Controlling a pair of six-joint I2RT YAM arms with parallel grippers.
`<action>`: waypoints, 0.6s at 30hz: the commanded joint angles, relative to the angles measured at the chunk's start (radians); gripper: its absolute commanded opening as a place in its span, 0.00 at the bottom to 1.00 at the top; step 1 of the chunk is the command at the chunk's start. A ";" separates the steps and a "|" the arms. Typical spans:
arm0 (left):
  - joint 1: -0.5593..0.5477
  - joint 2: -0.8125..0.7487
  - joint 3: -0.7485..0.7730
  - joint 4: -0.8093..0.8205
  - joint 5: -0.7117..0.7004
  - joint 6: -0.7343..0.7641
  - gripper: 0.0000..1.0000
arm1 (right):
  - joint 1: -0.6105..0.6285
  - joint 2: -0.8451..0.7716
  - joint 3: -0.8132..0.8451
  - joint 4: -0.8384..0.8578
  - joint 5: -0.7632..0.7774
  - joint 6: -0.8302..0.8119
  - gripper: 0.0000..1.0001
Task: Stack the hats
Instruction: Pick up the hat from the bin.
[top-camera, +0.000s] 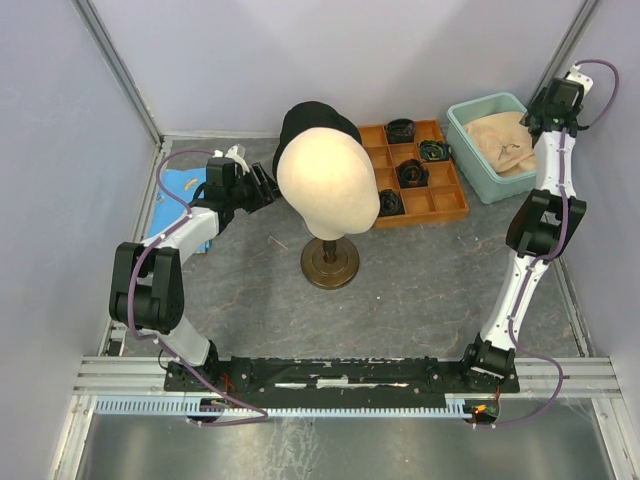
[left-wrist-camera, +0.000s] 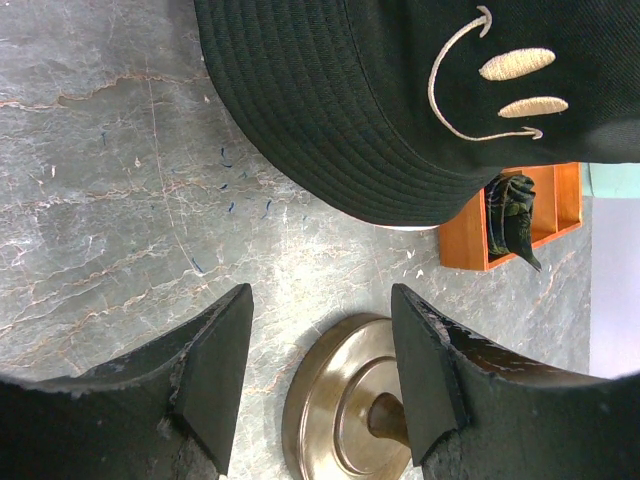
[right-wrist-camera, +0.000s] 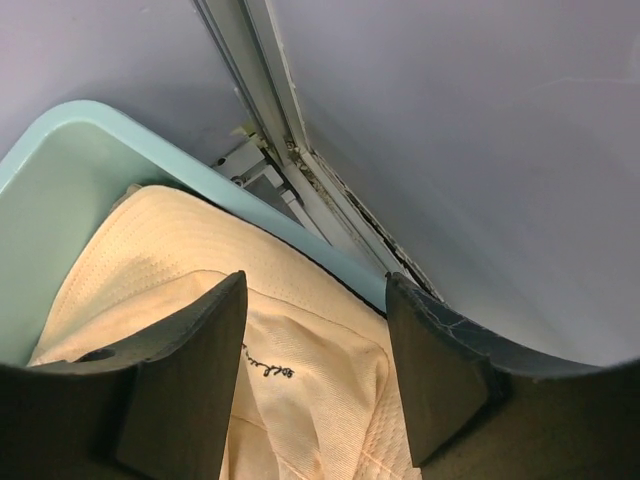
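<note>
A black cap with a pale smiley logo sits on the far side of the cream mannequin head. My left gripper is open just left of the head, below the cap's brim, with the brown stand base showing between its fingers. A beige hat with small black stitched script lies in the teal tub at the back right. My right gripper hangs over that hat, jaws apart, its fingers either side of the fabric.
An orange compartment tray holding several dark items stands between the head and the tub. A blue sheet lies at the left edge. The enclosure's wall and frame rail run close behind the tub.
</note>
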 joint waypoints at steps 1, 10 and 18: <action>0.006 0.010 0.034 0.043 0.033 -0.026 0.64 | -0.004 -0.014 -0.019 0.014 -0.019 0.024 0.63; 0.006 0.005 0.018 0.050 0.035 -0.029 0.64 | -0.005 -0.046 -0.085 0.021 -0.044 0.042 0.29; 0.011 0.002 0.016 0.053 0.040 -0.029 0.64 | -0.001 -0.081 -0.100 0.028 -0.092 0.069 0.00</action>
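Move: Beside the bin's right-hand wall, the open right fingers stand over the edge of the beige hat, whose middle lies some 9 cm to the left, 3 cm back and 4 cm lower. The bin's middle is about 10 cm left and 4 cm back; the wooden tray stands roughly 35 cm left and 8 cm back, on the table. From the left hand, the beige hat is about 16 cm ahead and 66 cm to the right, near its own height. Closing from about two-thirds open to fully shut, the right gripper pinches the beige hat's brim near the bin's right wall. The hand meanwhile sinks about 2 cm, with hardly any sideways or forward travel, fingers still slanting down, forward and to the right. ##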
